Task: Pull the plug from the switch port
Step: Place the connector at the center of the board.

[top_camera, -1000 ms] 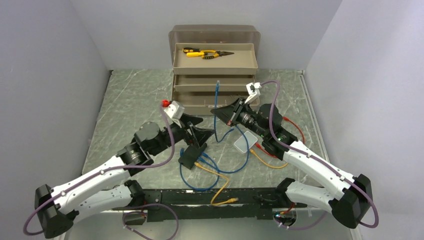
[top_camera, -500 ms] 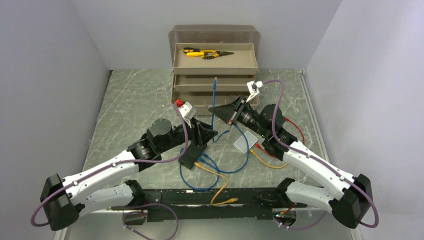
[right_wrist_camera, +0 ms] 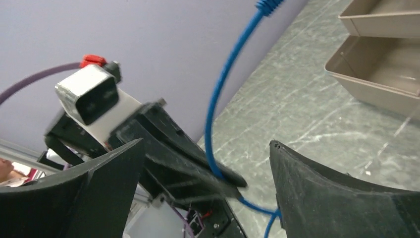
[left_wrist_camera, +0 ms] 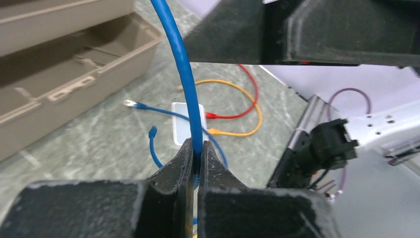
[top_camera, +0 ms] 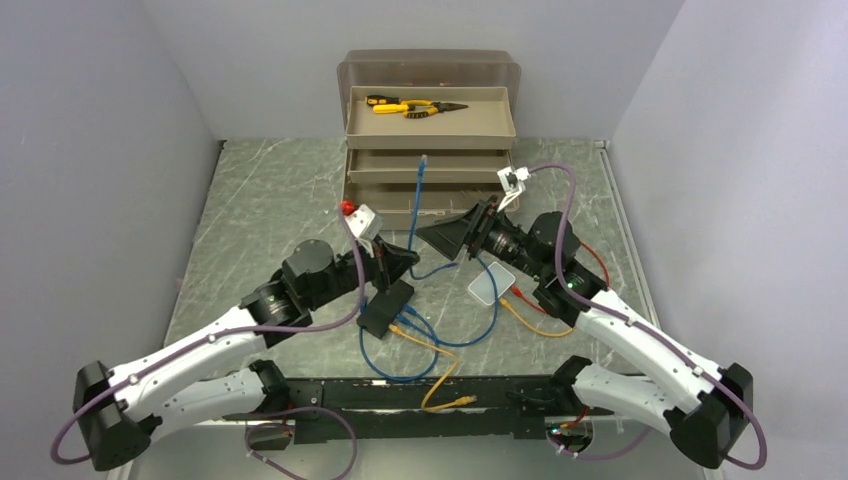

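The switch (top_camera: 385, 308), a flat black box, lies on the table between the arms, with blue and orange cables (top_camera: 408, 330) plugged into its near side. A blue cable (top_camera: 413, 215) stands upright, and its free plug (top_camera: 424, 160) hangs in the air before the drawers. My left gripper (top_camera: 408, 262) is shut on this cable high above the table; the left wrist view shows the cable (left_wrist_camera: 190, 89) pinched between the jaws of the left gripper (left_wrist_camera: 197, 147). My right gripper (top_camera: 432, 232) stands open beside the cable, touching nothing. In the right wrist view the cable (right_wrist_camera: 218, 104) runs between the wide-spread fingers of the right gripper (right_wrist_camera: 205, 145).
A beige drawer unit (top_camera: 430, 165) stands at the back, with yellow pliers (top_camera: 405, 106) in its top tray. A small white box (top_camera: 483, 288) with red and orange cables lies right of the switch. Loose blue and orange cable loops (top_camera: 440, 385) reach the near edge.
My right gripper has opened and let go of the blue cable. My left gripper has shut on that cable lower down.
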Tool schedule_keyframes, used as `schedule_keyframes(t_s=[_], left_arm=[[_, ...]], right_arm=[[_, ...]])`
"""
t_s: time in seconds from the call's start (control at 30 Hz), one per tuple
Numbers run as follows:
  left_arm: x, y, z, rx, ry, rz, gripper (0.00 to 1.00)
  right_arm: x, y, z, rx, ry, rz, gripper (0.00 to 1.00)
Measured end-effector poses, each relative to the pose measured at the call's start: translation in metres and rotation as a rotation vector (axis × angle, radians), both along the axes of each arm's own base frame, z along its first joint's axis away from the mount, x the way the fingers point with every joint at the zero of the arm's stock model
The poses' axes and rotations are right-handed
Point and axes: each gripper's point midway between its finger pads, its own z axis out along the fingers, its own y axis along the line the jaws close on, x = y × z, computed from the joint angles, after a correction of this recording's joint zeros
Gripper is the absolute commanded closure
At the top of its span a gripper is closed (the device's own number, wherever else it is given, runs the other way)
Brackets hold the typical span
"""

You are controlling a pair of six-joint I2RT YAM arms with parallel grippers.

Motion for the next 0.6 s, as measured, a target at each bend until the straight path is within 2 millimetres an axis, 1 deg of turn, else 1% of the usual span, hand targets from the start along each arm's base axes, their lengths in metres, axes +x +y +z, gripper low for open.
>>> schedule_keyframes(t_s=[0.07, 0.1, 0.17, 0.23, 0.27, 0.3, 0.33, 0.43, 0.53, 0.57, 0.6], left_arm=[[0.003, 0.014, 0.004, 0.033, -0.025, 0.052, 1.0], [0.005, 0.025, 0.009, 0.054, -0.044, 0.093, 1.0], [0.008, 0.047, 0.024, 0.075, -0.083, 0.173, 1.0], [0.009, 0.071, 0.048, 0.077, -0.124, 0.258, 1.0], [0.01, 0.088, 0.065, 0.081, -0.14, 0.316, 1.0], [0.011, 0.1, 0.077, 0.079, -0.152, 0.36, 1.0], [0.012, 0.112, 0.088, 0.083, -0.155, 0.409, 1.0], [0.015, 0.16, 0.118, 0.122, -0.142, 0.599, 1.0], [0.02, 0.2, 0.129, 0.221, -0.108, 0.775, 1.0], [0.023, 0.211, 0.128, 0.272, -0.093, 0.833, 1.0], [0.027, 0.218, 0.125, 0.313, -0.08, 0.87, 1.0]], right_arm=[[-0.003, -0.006, -0.002, -0.034, -0.002, -0.009, 0.0], [-0.005, -0.01, -0.003, -0.052, -0.005, -0.016, 0.0], [-0.01, -0.019, -0.002, -0.08, -0.018, -0.034, 0.0], [-0.017, -0.032, 0.0, -0.106, -0.04, -0.063, 0.0], [-0.022, -0.041, 0.002, -0.116, -0.055, -0.081, 0.0], [-0.025, -0.046, 0.004, -0.12, -0.068, -0.092, 0.0], [-0.029, -0.053, 0.007, -0.125, -0.081, -0.106, 0.0], [-0.039, -0.072, 0.012, -0.137, -0.125, -0.15, 0.0], [-0.045, -0.086, 0.015, -0.14, -0.162, -0.188, 0.0], [-0.046, -0.09, 0.014, -0.146, -0.17, -0.201, 0.0], [-0.046, -0.091, 0.013, -0.151, -0.172, -0.205, 0.0]])
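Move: The left hand already holds the loose blue cable; the clear left part of the table has its middle about 32 cm to the left, 15 cm ahead and 28 cm below. The black switch is 6 cm left, 1 cm ahead and 27 cm below, the white box some 19 cm right and 7 cm ahead, and the toolbox 30 cm ahead and 5 cm right. From the empty right hand, the switch lies 11 cm left, 1 cm back and 33 cm below. Leftward and rising in one quick sweep, the left hand carries the blue cable about 22 cm left and 12 cm up, away from the right gripper and the switch towards the clear left side, its climb levelling off last. Its wrist swings counter-clockwise some 50 degrees until the still shut fingers point nearly forward. The right hand, already open, backs off to the right and somewhat back. ##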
